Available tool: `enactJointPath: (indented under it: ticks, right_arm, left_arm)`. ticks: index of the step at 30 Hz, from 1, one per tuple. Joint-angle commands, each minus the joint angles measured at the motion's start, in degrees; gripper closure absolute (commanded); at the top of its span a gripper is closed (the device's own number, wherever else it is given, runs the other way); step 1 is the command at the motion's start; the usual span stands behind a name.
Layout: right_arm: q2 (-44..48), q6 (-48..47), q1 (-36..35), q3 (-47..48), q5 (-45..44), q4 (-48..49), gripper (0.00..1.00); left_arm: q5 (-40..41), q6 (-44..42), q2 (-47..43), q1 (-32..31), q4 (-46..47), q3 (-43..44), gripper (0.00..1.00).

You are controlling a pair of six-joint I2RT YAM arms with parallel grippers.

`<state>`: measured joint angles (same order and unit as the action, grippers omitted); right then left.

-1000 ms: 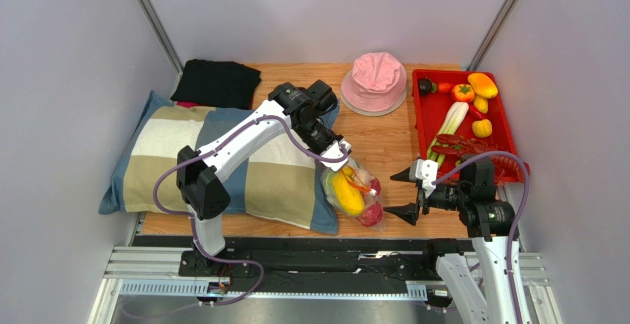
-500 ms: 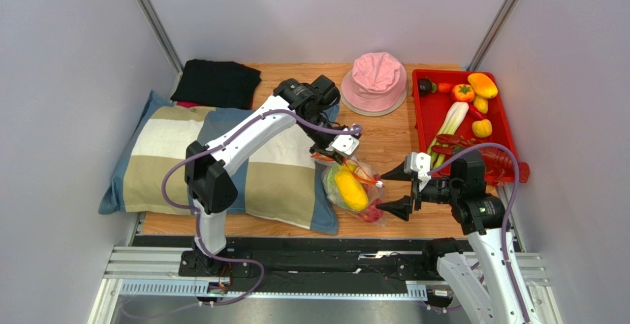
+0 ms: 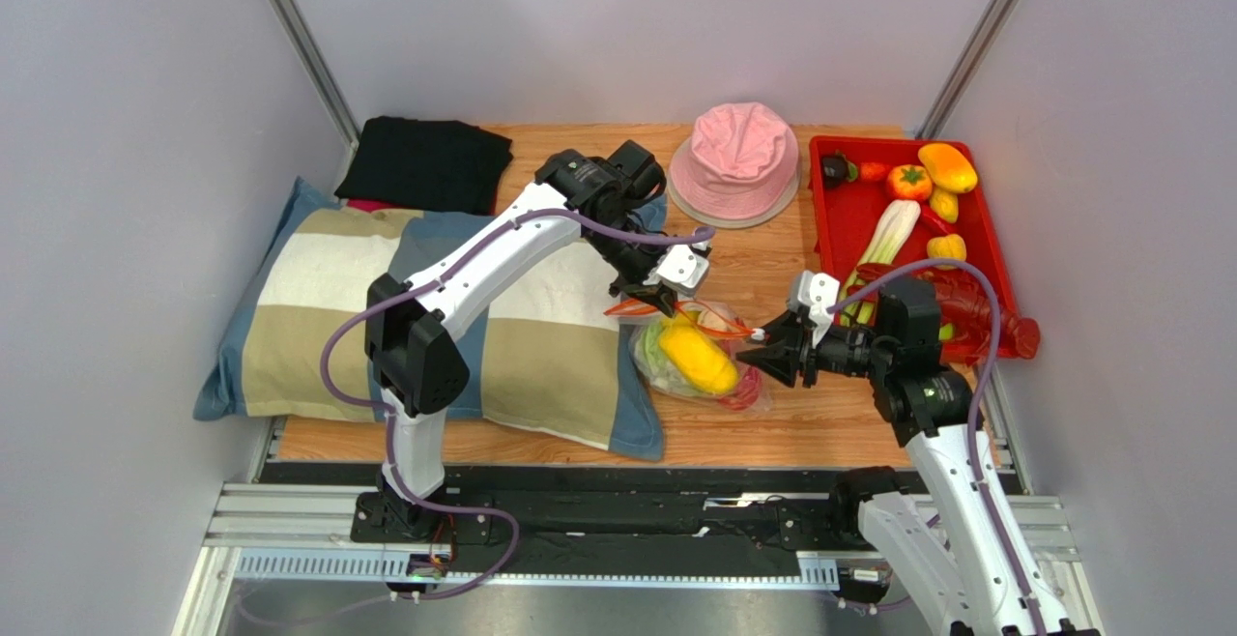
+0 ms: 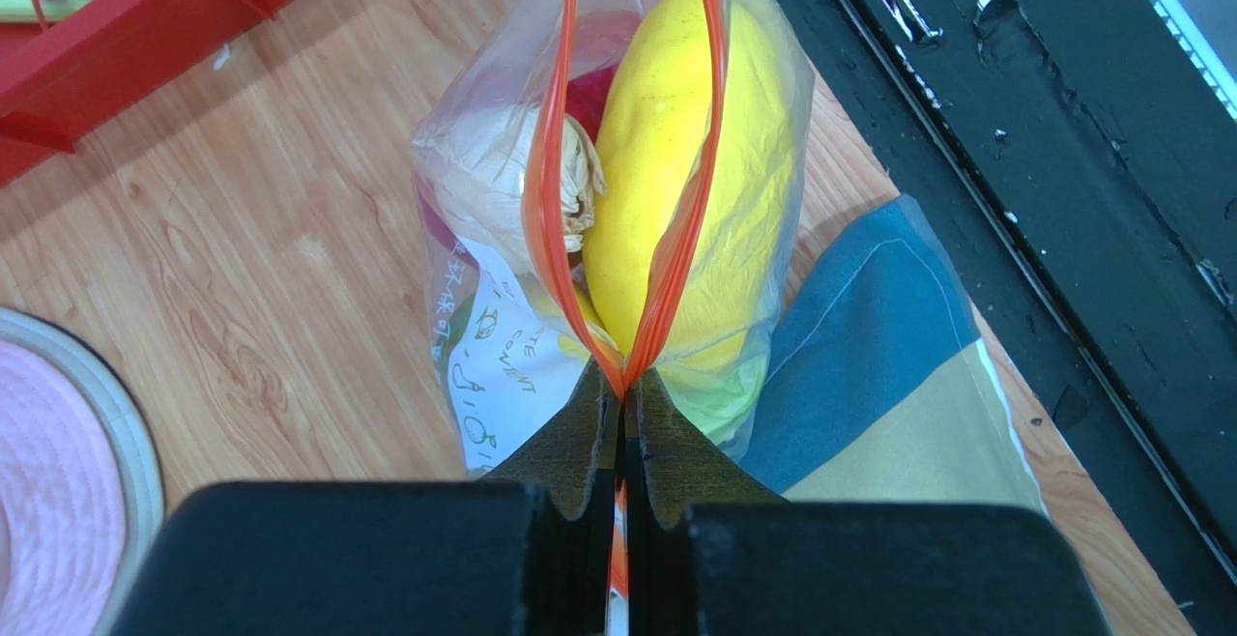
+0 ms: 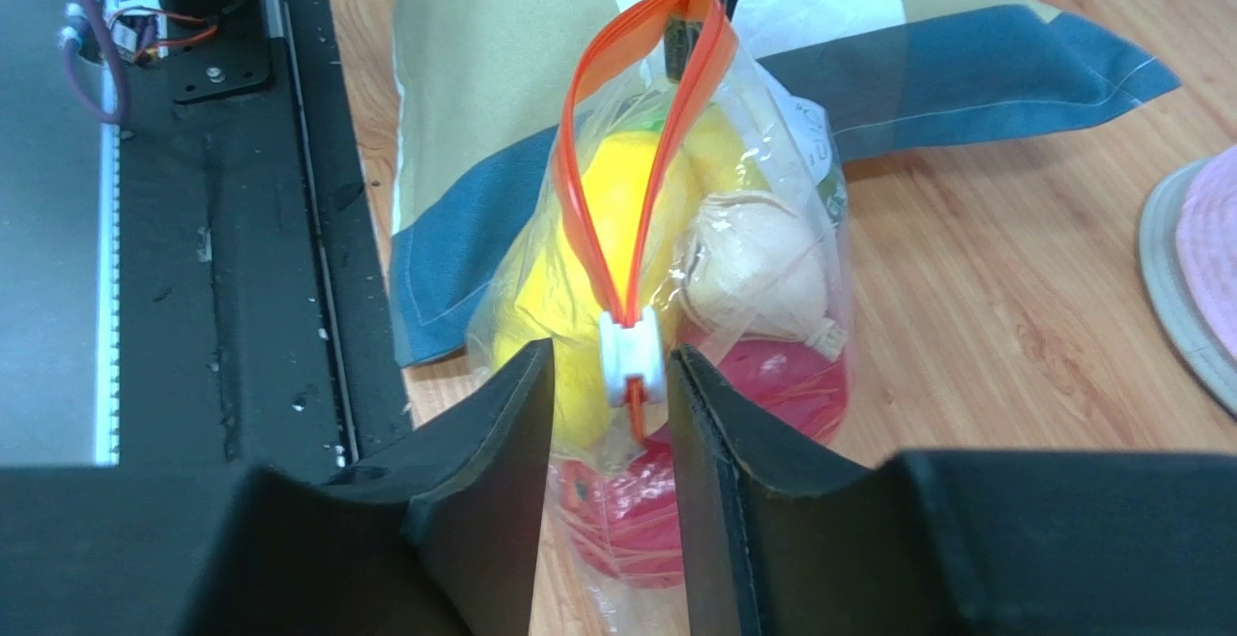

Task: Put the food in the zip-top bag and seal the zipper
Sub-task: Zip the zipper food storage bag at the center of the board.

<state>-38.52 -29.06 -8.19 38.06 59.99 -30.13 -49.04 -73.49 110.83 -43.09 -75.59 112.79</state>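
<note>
The zip-top bag (image 3: 700, 364) lies on the wood by the pillow's corner, holding yellow food (image 4: 683, 158), white food (image 4: 487, 180) and red food (image 5: 777, 390). Its orange-red zipper (image 4: 549, 158) gapes in a long loop. My left gripper (image 4: 625, 383) is shut on the zipper's far end; it also shows in the top view (image 3: 654, 293). My right gripper (image 5: 610, 368) is open, its fingers on either side of the white slider (image 5: 627, 354) at the zipper's near end, with a small gap on the left. It sits just right of the bag in the top view (image 3: 755, 354).
A red tray (image 3: 831, 252) at the right holds more toy food (image 3: 911, 182). A pink hat (image 3: 736, 158) lies at the back, a striped pillow (image 3: 363, 303) at the left, a black cloth (image 3: 426, 161) behind it. The black rail runs along the near edge.
My right gripper has moved left to the bag and narrowed around the white slider. My left gripper has shifted slightly back and right, pulling the zipper end taut.
</note>
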Motion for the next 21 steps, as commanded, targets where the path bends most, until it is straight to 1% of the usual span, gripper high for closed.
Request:
enactJointPath:
  ticks: [1, 2, 3, 6, 7, 8, 9, 10, 11, 12, 13, 14, 17, 18, 21]
  right_arm:
    - [0.2, 2.08, -0.16, 0.43, -1.01, 4.65, 0.74]
    - [0.55, 1.12, -0.16, 0.61, -1.01, 4.29, 0.95]
    - [0.73, 0.85, -0.25, 0.61, -1.45, 4.12, 1.0]
    - [1.43, -1.43, -0.25, 0.87, -2.24, 2.27, 1.0]
    - [1.52, -2.05, -0.25, 0.87, -2.42, 1.57, 1.0]
    - [1.69, -2.58, -0.25, 0.96, -2.59, 1.39, 1.0]
    - [1.78, -2.76, -0.17, 1.05, -2.59, 1.22, 1.0]
    - [1.78, -2.76, -0.16, 1.13, -2.42, 1.3, 1.0]
    - [1.78, -2.67, -0.25, 1.22, -2.24, 1.48, 1.0]
    - [1.61, -2.23, -0.17, 1.22, -2.07, 1.74, 1.0]
    - [1.61, -1.97, -0.16, 1.14, -1.98, 2.26, 1.0]
    - [1.35, -1.88, -0.16, 1.14, -1.89, 2.44, 1.0]
    - [1.0, -1.53, -0.16, 1.31, -1.8, 2.97, 1.0]
    - [1.08, -1.44, -0.25, 1.31, -1.72, 2.97, 1.0]
    - [1.17, -1.18, -0.25, 1.4, -1.45, 2.8, 1.0]
  left_arm:
    - [-4.05, 0.98, -0.7, 0.02, 1.59, 1.99, 1.0]
    - [-3.96, 0.98, -0.7, -0.06, 1.68, 1.99, 0.99]
    - [-3.88, 1.25, -0.7, 0.02, 1.68, 1.91, 0.98]
    - [-4.22, 3.0, -1.31, 0.46, 2.11, 2.69, 0.89]
    - [-4.4, 4.75, -1.57, 0.55, 2.29, 3.13, 0.8]
    - [-4.75, 5.98, -1.93, 0.46, 3.07, 4.18, 0.76]
    - [-5.1, 8.17, -3.15, 0.46, 4.3, 4.45, 0.73]
    - [-5.63, 10.89, -4.12, 0.55, 5.97, 4.63, 0.67]
    - [-7.02, 16.83, -4.91, 0.46, 10.16, 4.72, 0.64]
    - [-8.08, 19.15, -6.48, 0.46, 11.94, 4.72, 0.61]
    - [-8.88, 21.18, -7.28, 0.12, 13.87, 4.72, 0.54]
    - [-9.49, 24.77, -7.99, -0.24, 17.29, 4.54, 0.53]
    - [-9.15, 26.99, -9.49, -3.13, 20.82, 4.37, 0.53]
    - [-9.15, 28.39, -9.57, -4.62, 21.53, 4.19, 0.53]
    - [-7.83, 29.37, -8.79, -6.47, 23.12, 3.66, 0.53]
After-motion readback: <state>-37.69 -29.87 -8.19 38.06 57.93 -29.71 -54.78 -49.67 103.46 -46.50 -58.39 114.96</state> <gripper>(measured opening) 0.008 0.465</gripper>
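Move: The white slider at the near-right end of the bag's orange zipper stands almost between the half-open right fingers, about 1 cm ahead, 1 cm left and 1 cm above their closing point. The garlic in the bag lies about 3 cm ahead, 3 cm left and 8 cm below that hand, the yellow squash 2 cm back, 6 cm left and 8 cm below. From the left hand, pinching the zipper farther along, the slider is roughly 12 cm right, 4 cm back and level. The right fingers finish closing and pinch the zipper's end just behind the white slider, then hold there almost still. Then the left fingers open about halfway, let go of the zipper and lift clear, rising some 10 cm while drifting about 4 cm right and finally slightly back over the bag, the wrist tipping about 15 degrees so they point less steeply down. ##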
